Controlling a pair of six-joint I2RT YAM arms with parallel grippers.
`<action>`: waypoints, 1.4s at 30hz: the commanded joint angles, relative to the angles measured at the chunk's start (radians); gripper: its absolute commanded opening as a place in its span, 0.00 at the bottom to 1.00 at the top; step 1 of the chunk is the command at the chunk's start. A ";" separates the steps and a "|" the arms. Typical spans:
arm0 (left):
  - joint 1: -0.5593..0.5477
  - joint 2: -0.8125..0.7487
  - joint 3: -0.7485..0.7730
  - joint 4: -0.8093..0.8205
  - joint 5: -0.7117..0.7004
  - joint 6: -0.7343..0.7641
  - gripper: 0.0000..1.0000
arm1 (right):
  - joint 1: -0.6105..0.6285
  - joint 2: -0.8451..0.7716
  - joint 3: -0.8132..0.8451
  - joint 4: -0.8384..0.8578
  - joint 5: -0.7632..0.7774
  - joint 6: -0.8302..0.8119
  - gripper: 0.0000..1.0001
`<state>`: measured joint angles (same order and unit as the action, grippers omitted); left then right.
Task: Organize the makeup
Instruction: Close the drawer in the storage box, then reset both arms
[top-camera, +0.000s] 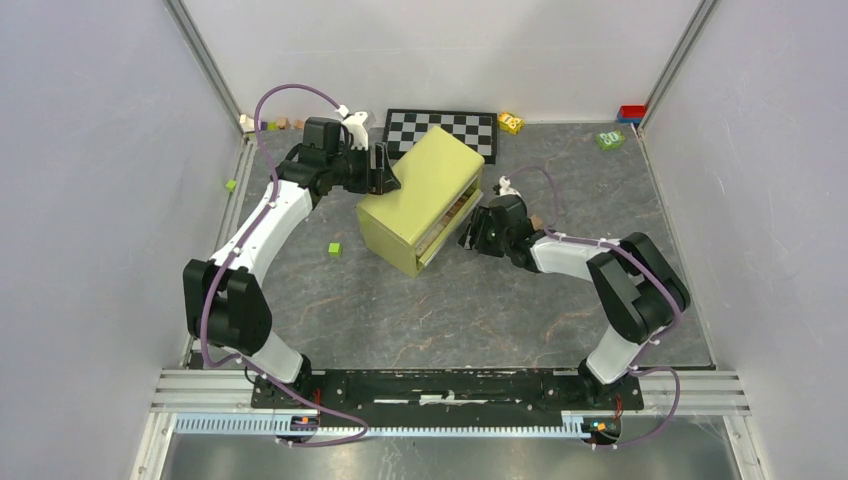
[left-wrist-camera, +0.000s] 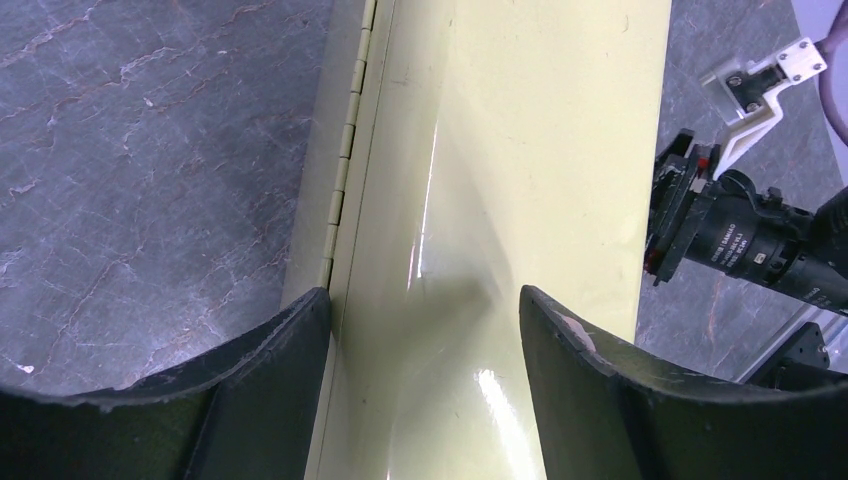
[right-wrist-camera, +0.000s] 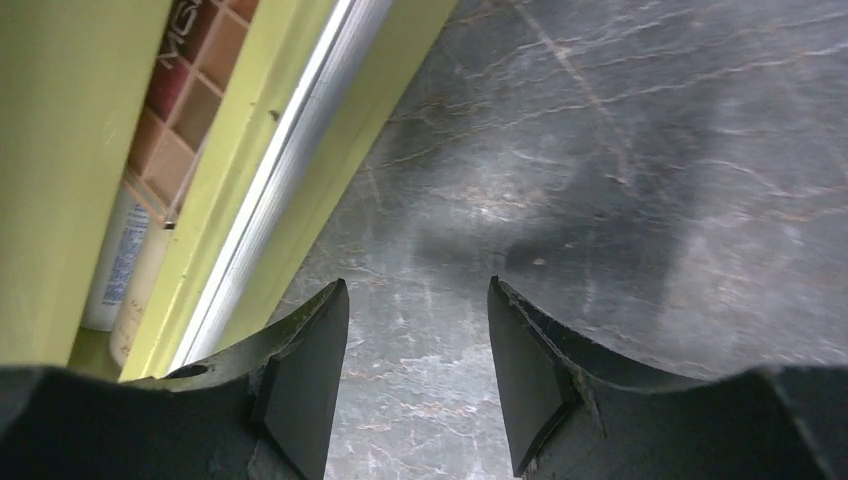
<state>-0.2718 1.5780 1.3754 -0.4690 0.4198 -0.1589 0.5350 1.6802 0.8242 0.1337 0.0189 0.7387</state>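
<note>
A yellow-green hinged box (top-camera: 420, 195) lies mid-table with its front drawer slightly open. Through the gap, the right wrist view shows makeup inside: the pink-brown eyeshadow palette (right-wrist-camera: 190, 90), a white bottle (right-wrist-camera: 112, 265) and a beige bottle (right-wrist-camera: 140, 300). My left gripper (top-camera: 385, 168) is at the box's back edge. It is open, and its fingers (left-wrist-camera: 290, 340) spread over the glossy lid (left-wrist-camera: 500, 150) beside the hinge (left-wrist-camera: 345, 160). My right gripper (top-camera: 470, 232) is low at the box's front opening. Its jaws (right-wrist-camera: 418, 290) are open over bare table, just right of the box's rim (right-wrist-camera: 290, 150).
A black-and-white chequered board (top-camera: 455, 128) lies behind the box. Small green cubes (top-camera: 334, 249) (top-camera: 230, 185) sit on the left, and wooden cubes (top-camera: 270, 124) in the back left corner. Small toys (top-camera: 511, 122) (top-camera: 610, 140) (top-camera: 631, 112) lie along the back right. Walls enclose the table.
</note>
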 joint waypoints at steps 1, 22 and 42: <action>-0.065 0.033 -0.007 -0.034 0.160 -0.036 0.73 | 0.009 0.041 0.065 0.172 -0.145 0.022 0.59; -0.060 -0.039 -0.016 -0.039 0.015 -0.004 0.74 | 0.023 -0.184 -0.032 -0.004 0.006 -0.152 0.65; -0.053 -0.472 -0.180 -0.082 -0.519 -0.098 1.00 | 0.038 -0.469 0.127 -0.675 0.265 -0.668 0.98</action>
<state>-0.3241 1.1481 1.2064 -0.4931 0.0021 -0.2100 0.5644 1.2785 0.9176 -0.4870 0.2226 0.1501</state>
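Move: The drawer's protruding front lies about 4 cm left and 3 cm ahead of the right hand, roughly level; the storage box's middle is some 12 cm left, 9 cm ahead and 4 cm up. The wooden block sits about 17 cm right and 4 cm ahead of that hand, slightly below. From the left hand, at the box's upper left side, the drawer front is roughly 15 cm right, 11 cm back and 14 cm below. The right hand pushes about 5 cm left against the drawer, then retreats right; both hands lift away, opening. ##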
